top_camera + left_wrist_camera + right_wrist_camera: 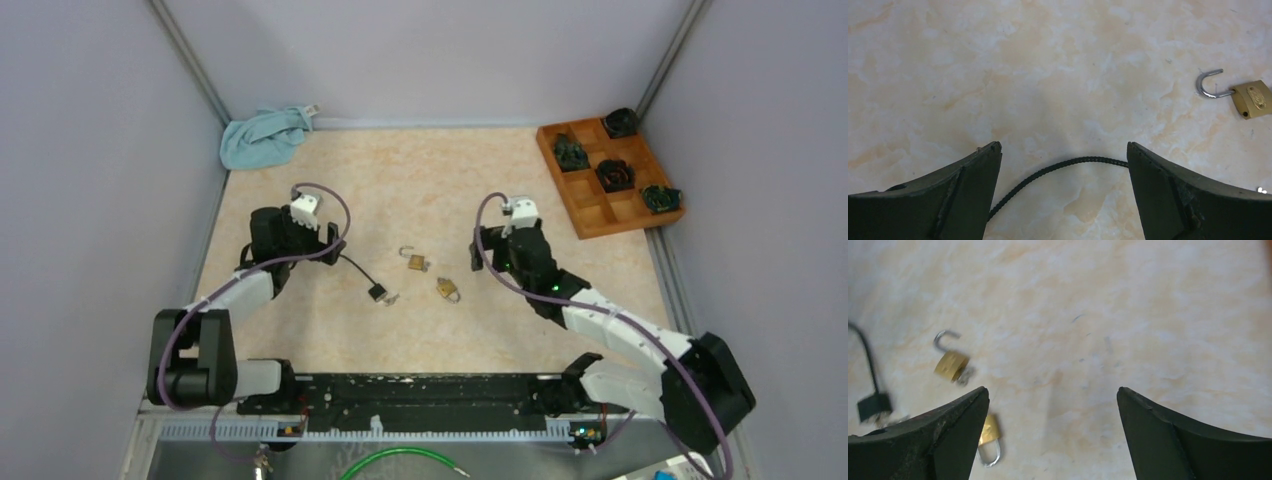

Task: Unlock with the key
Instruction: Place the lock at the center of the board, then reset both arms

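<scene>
Two small brass padlocks lie mid-table. One padlock (417, 262) (1251, 98) (951, 364) has its shackle swung open. The other padlock (448, 290) (989, 433) has its shackle closed and sits partly behind my right gripper's left finger. The key (390, 299) sits in a black cable lock, whose shackle is a black cord (1068, 164). My left gripper (330, 243) (1063, 147) is open over the cord and holds nothing. My right gripper (478, 250) (1053, 392) is open and empty, to the right of the padlocks.
A wooden compartment tray (590, 215) with dark green pieces stands at the back right. A light blue cloth (262, 136) lies in the back left corner. Grey walls enclose the table on three sides.
</scene>
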{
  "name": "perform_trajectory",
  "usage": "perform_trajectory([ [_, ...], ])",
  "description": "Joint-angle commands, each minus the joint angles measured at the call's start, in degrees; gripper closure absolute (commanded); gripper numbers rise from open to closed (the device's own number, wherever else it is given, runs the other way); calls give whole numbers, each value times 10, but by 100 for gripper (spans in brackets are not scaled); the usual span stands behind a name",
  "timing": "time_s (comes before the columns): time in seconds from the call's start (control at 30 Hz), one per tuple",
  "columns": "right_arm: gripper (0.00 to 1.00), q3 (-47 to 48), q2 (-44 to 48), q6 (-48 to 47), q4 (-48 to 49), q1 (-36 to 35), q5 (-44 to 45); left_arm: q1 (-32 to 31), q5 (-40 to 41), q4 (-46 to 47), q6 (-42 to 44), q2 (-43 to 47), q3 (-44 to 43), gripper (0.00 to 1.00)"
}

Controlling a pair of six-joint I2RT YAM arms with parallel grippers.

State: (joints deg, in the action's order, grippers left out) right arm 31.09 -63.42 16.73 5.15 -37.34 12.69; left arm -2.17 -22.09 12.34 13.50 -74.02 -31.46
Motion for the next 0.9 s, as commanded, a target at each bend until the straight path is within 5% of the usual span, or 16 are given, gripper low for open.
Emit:
perform_trajectory([
  [0.0,1,-37,92,-7,66,55,214,21,14,181,-70,-18,41,1],
  [0.13,1,-107,140,-18,155,126,322,30,26,303,-84,-34,94,1],
  [0.3,1,-148,144,4,206,220,335,32,58,353,-75,-48,112,1],
  [0.6,1,-200,-6,-108,440,284,290,34,80,599,-95,-130,197,0],
  [0.67,1,-208,-46,-106,481,294,274,34,94,721,-100,-179,224,1],
  [0.77,1,-206,-89,-107,543,306,222,33,51,632,-77,-146,209,1],
  [0.87,1,-207,-154,-137,617,307,174,32,60,641,-79,-172,190,1],
])
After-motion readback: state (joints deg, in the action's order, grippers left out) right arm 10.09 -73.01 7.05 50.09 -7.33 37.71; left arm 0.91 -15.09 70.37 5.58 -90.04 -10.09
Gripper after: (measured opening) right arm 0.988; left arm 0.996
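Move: The closed lock already lies on the board, about 7 cm back, 9 cm left and 11 cm below the right hand. The open lock is some 6 cm farther out and 6 cm farther left than it. The wooden tray's middle stands about 19 cm ahead of the right hand and 24 cm to its right. From the left hand, the closed lock is roughly 12 cm back, 27 cm right and 7 cm lower. Swing the empty right gripper about 25 cm to the right, away from both locks and towards the tray's near side, rising a few centimetres, then sinking below its starting height; turn it some 50 degrees clockwise and tip the fingers up. Ease the left gripper a few centimetres left, sinking late, fingers tipping up and turning slightly counter-clockwise. Keep both wide open, touching nothing. ##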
